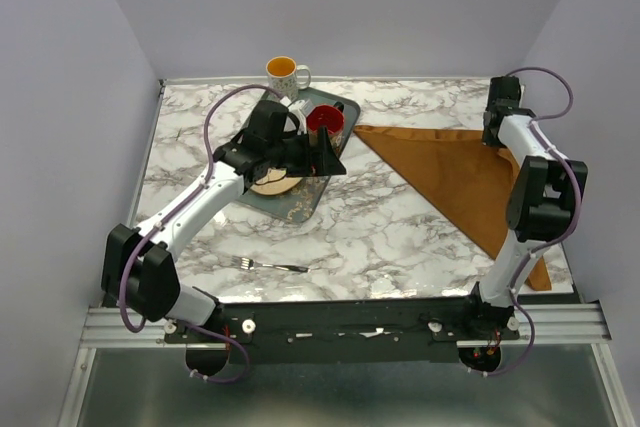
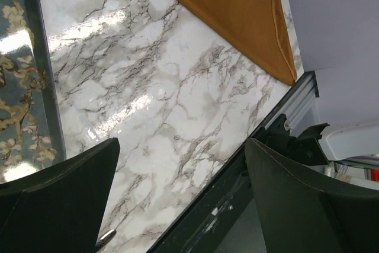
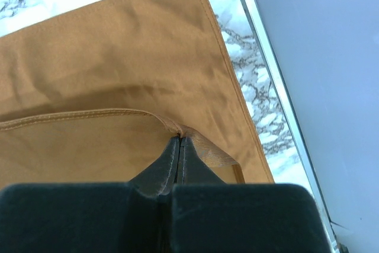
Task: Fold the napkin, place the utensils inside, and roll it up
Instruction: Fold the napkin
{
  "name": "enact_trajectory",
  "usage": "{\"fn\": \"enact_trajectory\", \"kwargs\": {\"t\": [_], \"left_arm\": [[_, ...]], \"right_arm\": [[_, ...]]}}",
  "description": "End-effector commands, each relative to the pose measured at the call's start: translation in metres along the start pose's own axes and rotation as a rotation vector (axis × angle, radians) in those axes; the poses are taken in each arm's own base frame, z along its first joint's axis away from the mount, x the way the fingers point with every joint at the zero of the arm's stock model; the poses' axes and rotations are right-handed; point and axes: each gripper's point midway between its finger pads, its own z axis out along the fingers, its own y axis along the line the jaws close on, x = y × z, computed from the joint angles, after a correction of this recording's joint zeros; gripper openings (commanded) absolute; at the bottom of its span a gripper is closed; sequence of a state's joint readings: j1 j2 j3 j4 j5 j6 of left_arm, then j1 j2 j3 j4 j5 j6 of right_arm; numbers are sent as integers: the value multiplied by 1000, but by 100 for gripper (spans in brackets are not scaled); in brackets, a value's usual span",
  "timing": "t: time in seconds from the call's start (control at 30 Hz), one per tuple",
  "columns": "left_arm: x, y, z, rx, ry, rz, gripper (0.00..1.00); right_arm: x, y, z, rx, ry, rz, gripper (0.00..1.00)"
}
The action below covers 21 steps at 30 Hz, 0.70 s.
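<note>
The rust-brown napkin (image 1: 450, 182) lies on the right side of the marble table as a triangle, its near point reaching the front edge. My right gripper (image 1: 496, 133) is at its far right corner. In the right wrist view that gripper (image 3: 180, 141) is shut on a lifted hem of the napkin (image 3: 118, 57). A silvery fork (image 1: 270, 266) lies on the marble near the front edge. My left gripper (image 1: 328, 154) hovers over the tray, its jaws wide open with nothing between them (image 2: 180, 197). The left wrist view shows the napkin's edge (image 2: 231, 4) and a utensil's metal tip (image 2: 106, 238).
A dark green patterned tray (image 1: 303, 202) sits at the back left, holding a plate (image 1: 275, 184) and a red cup (image 1: 325, 120). A yellow-lined mug (image 1: 283, 73) stands behind it. Walls close in on both sides, and a metal rail (image 1: 350, 322) runs along the front.
</note>
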State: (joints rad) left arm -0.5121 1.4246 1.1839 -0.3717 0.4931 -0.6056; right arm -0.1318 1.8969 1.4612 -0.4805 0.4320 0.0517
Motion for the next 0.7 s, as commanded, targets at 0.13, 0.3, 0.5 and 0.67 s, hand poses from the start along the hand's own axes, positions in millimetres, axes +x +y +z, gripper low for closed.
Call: {"fn": "enact_trajectory", "kwargs": {"t": [0.13, 0.3, 0.5, 0.67], "left_arm": [[-8, 3, 7, -36, 13, 1, 96], [-8, 2, 9, -34, 23, -3, 97], [-16, 1, 7, -47, 6, 5, 99], [-25, -6, 4, -42, -16, 13, 99]], "right_arm": [[-21, -3, 22, 3, -15, -13, 1], [-18, -11, 33, 8, 9, -21, 1], [-25, -2, 45, -44, 9, -18, 1], [-22, 4, 59, -62, 30, -36, 1]]}}
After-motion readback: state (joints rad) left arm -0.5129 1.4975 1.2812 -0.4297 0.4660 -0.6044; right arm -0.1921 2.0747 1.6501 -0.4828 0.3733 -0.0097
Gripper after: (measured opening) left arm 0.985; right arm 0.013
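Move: Out ahead and to the right of the right hand, which already has the lifted flap of the napkin pinched near its corner, lies the napkin's far-right corner, flat on the table: about 11 cm farther out, 10 cm right and 9 cm below. The far-left corner is roughly 32 cm left and 10 cm ahead of this hand, the near-right corner some 33 cm back and 11 cm right. From the empty left hand the far-right corner lies about 26 cm ahead, 46 cm right and 21 cm lower. Drawing the flap on across the diagonal, the right hand travels forward and to the right towards the napkin's far-right corner, about 5 cm in all, while sinking some 2 cm. Its shut fingers keep their pinch on the hem and the wrist hardly turns. ##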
